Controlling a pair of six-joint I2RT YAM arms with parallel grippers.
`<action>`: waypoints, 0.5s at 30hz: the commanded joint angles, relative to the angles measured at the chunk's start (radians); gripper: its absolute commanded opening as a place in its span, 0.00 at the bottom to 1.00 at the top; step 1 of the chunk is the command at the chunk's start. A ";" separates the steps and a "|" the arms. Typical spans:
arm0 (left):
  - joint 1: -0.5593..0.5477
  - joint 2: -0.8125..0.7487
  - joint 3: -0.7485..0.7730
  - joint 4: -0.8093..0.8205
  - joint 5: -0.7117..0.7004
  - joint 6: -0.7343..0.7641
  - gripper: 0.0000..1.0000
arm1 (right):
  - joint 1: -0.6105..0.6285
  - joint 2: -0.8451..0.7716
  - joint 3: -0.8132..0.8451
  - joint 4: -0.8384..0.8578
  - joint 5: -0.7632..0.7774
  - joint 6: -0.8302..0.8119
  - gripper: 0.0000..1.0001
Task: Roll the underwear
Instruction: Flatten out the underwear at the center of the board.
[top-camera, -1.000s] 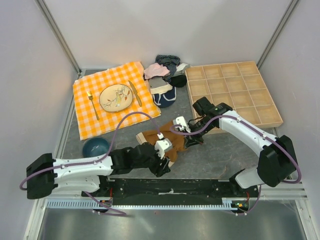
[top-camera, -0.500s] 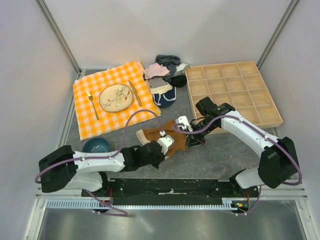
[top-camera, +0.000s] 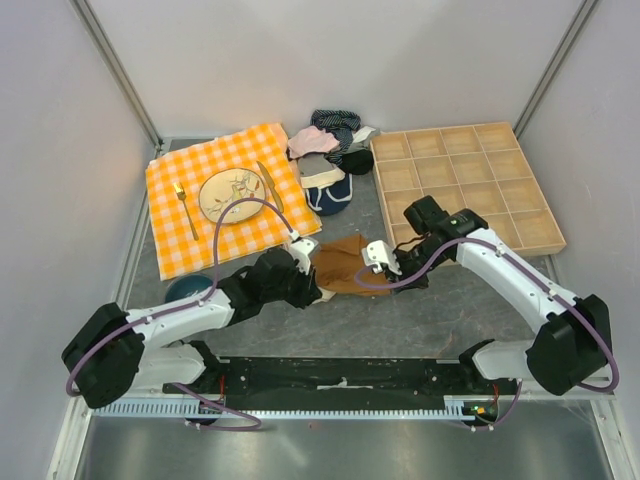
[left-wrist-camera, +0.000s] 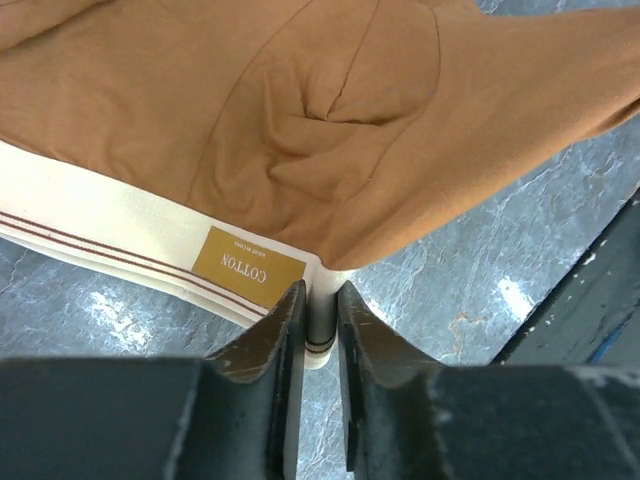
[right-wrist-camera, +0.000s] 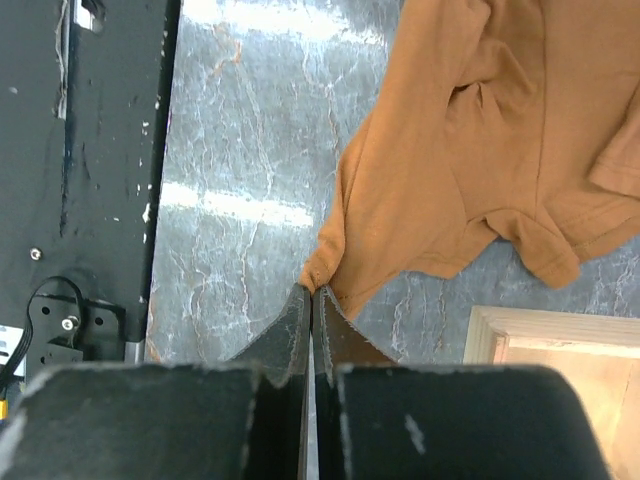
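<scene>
The rust-brown underwear (top-camera: 340, 263) with a cream waistband lies on the grey table between my two grippers. My left gripper (top-camera: 305, 283) is shut on the cream waistband corner (left-wrist-camera: 322, 310), next to a tan "COTTON" label (left-wrist-camera: 247, 267). My right gripper (top-camera: 382, 262) is shut on a brown hem corner (right-wrist-camera: 322, 277) of the underwear (right-wrist-camera: 480, 150). In the left wrist view the fabric (left-wrist-camera: 300, 110) spreads wide beyond the fingers.
A wooden compartment tray (top-camera: 465, 185) stands behind the right arm. A pile of other garments (top-camera: 328, 160) lies at the back centre. An orange checked cloth (top-camera: 225, 195) carries a plate, fork and knife. A blue bowl (top-camera: 190, 290) sits beside the left arm.
The left gripper has moved away from the near edge with the underwear. The garment now lies further back and flatter between the grippers; the left arm has swung farther back and left.
</scene>
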 joint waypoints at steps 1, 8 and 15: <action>0.047 -0.016 0.061 -0.025 0.060 -0.061 0.29 | -0.008 -0.023 -0.036 -0.036 0.081 -0.047 0.00; 0.058 -0.071 0.075 -0.115 0.000 -0.083 0.40 | -0.008 -0.024 -0.168 0.016 0.169 -0.046 0.00; 0.059 -0.183 0.079 -0.161 -0.035 -0.081 0.45 | -0.008 -0.027 -0.282 0.105 0.278 -0.030 0.06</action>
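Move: The left hand has the loosening waistband corner between its fingertips; the middle of the underwear lies about 6 cm ahead and 6 cm right of it, while the checkered cloth's middle is some 21 cm ahead and 21 cm left. The right hand already pinches the leg corner, bound for a bare table spot about 3 cm back, 6 cm right and 9 cm below. From it, the underwear's middle is about 7 cm ahead and 7 cm left, and the wooden box's middle some 25 cm ahead and 19 cm right. The right hand keeps the leg corner pinched and lowers it about 7 cm towards the table while drawing it some 6 cm to the right and 3 cm back, away from the left hand, its fingers tipping about 15 degrees closer to straight down. Meanwhile the left hand opens its fingers further, lets go of the waistband corner and rises about 4 cm clear of the underwear, shifting only slightly left. ##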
